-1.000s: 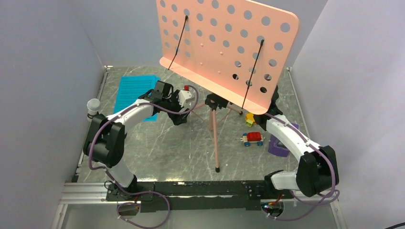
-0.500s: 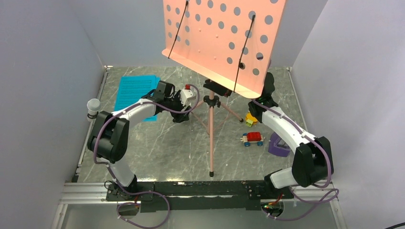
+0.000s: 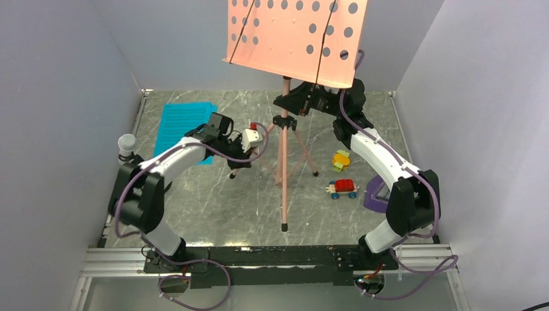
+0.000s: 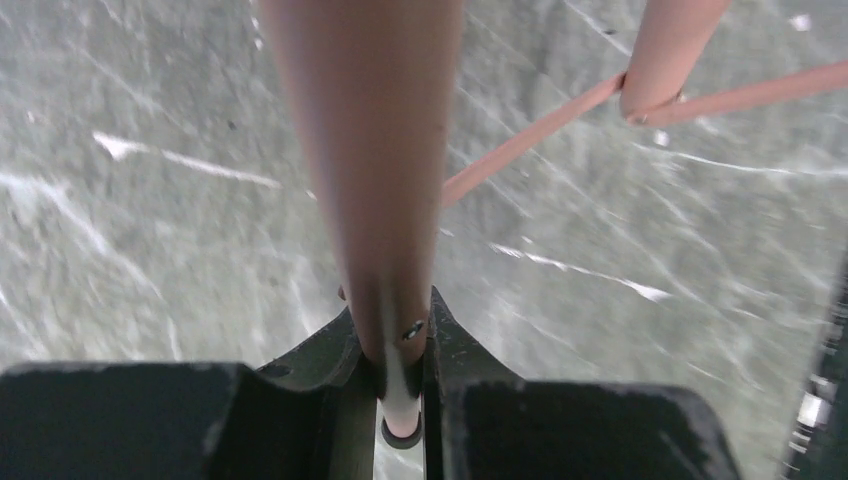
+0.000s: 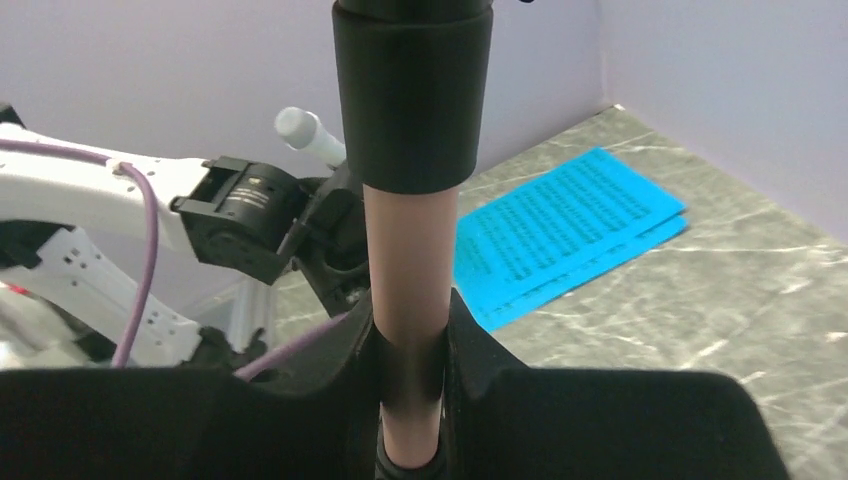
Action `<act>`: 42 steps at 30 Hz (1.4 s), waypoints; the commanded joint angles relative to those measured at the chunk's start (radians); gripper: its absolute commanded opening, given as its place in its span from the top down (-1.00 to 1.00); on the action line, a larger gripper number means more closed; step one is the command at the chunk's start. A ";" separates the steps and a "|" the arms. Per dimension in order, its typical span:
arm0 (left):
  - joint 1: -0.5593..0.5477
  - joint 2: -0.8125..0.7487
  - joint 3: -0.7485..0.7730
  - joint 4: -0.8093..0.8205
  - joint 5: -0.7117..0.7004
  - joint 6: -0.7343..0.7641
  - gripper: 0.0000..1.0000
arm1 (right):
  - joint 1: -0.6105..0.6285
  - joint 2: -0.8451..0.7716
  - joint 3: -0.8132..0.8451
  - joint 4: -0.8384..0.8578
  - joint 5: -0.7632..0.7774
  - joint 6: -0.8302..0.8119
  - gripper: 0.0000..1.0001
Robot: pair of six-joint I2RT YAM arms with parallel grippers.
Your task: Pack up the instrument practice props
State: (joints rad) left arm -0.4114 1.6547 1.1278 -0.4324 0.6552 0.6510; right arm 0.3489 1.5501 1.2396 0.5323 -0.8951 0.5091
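Observation:
The salmon-pink music stand [image 3: 282, 170] stands on its tripod mid-table, its perforated desk [image 3: 294, 39] raised at the top of the view. My left gripper [image 3: 237, 164] [image 4: 400, 340] is shut on the left tripod leg [image 4: 372, 160], just above its black rubber foot. My right gripper [image 3: 292, 103] [image 5: 410, 340] is shut on the upper pole [image 5: 410, 260], right below a black collar. The cyan sheet-music pages [image 3: 184, 126] [image 5: 570, 230] lie flat at the back left. The purple metronome [image 3: 379, 194] sits at the right, partly behind my right arm.
A red toy car [image 3: 342, 188] and a small yellow-orange toy [image 3: 340, 159] sit right of the stand. A white post [image 3: 126, 144] stands at the left edge. Grey walls close in on three sides. The front tripod leg ends at a foot [image 3: 283, 227] near the arm bases.
The stand has swung from a forward lean to upright, and its desk has risen toward the back. My left gripper has closed on the leg. My right arm has lifted up and back with the pole.

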 commanded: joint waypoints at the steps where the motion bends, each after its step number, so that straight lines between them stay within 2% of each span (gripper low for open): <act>1: 0.011 -0.297 -0.017 -0.100 0.097 -0.078 0.99 | 0.034 0.004 0.154 0.045 0.008 0.010 1.00; 5: 0.020 -0.415 -0.033 -0.176 0.060 -0.071 0.99 | 0.060 0.024 0.186 -0.032 0.042 0.004 1.00; 10: 0.029 -0.471 -0.054 -0.326 0.133 -0.026 0.99 | 0.100 0.025 0.166 -0.159 0.150 0.059 1.00; 15: 0.029 -0.458 -0.074 -0.514 0.274 0.024 0.99 | 0.172 0.004 0.118 -0.222 0.190 0.063 1.00; 22: 0.030 -0.387 -0.041 -0.736 0.350 0.127 0.99 | 0.211 0.009 0.084 -0.356 0.305 0.190 1.00; 26: 0.029 -0.374 -0.107 -0.690 0.391 0.104 0.99 | 0.212 0.032 0.031 -0.352 0.319 0.227 1.00; 31: 0.033 -0.322 -0.135 -0.491 0.354 -0.115 0.99 | 0.212 0.101 -0.020 -0.327 0.324 0.279 1.00; 38: 0.053 -0.210 -0.169 -0.302 0.402 -0.299 0.99 | 0.176 0.263 0.060 -0.309 0.304 0.294 1.00; 42: 0.082 -0.065 -0.126 -0.397 0.455 -0.257 0.99 | 0.163 0.320 0.056 -0.351 0.296 0.279 1.00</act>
State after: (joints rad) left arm -0.3557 1.5295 0.9073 -1.0058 0.9062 0.2855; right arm 0.5034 1.8618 1.2495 0.1066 -0.5636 0.9054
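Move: Both hands already hold the music stand. From the left hand, on its left leg, the near table edge lies some 28 cm straight back and 10 cm down, the black leg hub about 15 cm right and 20 cm higher, and the blue sheets about 15 cm ahead, 19 cm left. The right hand grips the upright, the hub about 6 cm below it; the yellow toy lies 19 cm right and the red toy car 11 cm back, 19 cm right, both some 34 cm down. With both grips kept, the hands tip the music stand over. The left draws its leg back about 19 cm towards the near table edge and a little left, first rising some 6 cm, then sinking again. The right shifts left at first, then brings the upright down about 20 cm. Both wrists turn roughly 55 degrees with it, upper side going forward. ##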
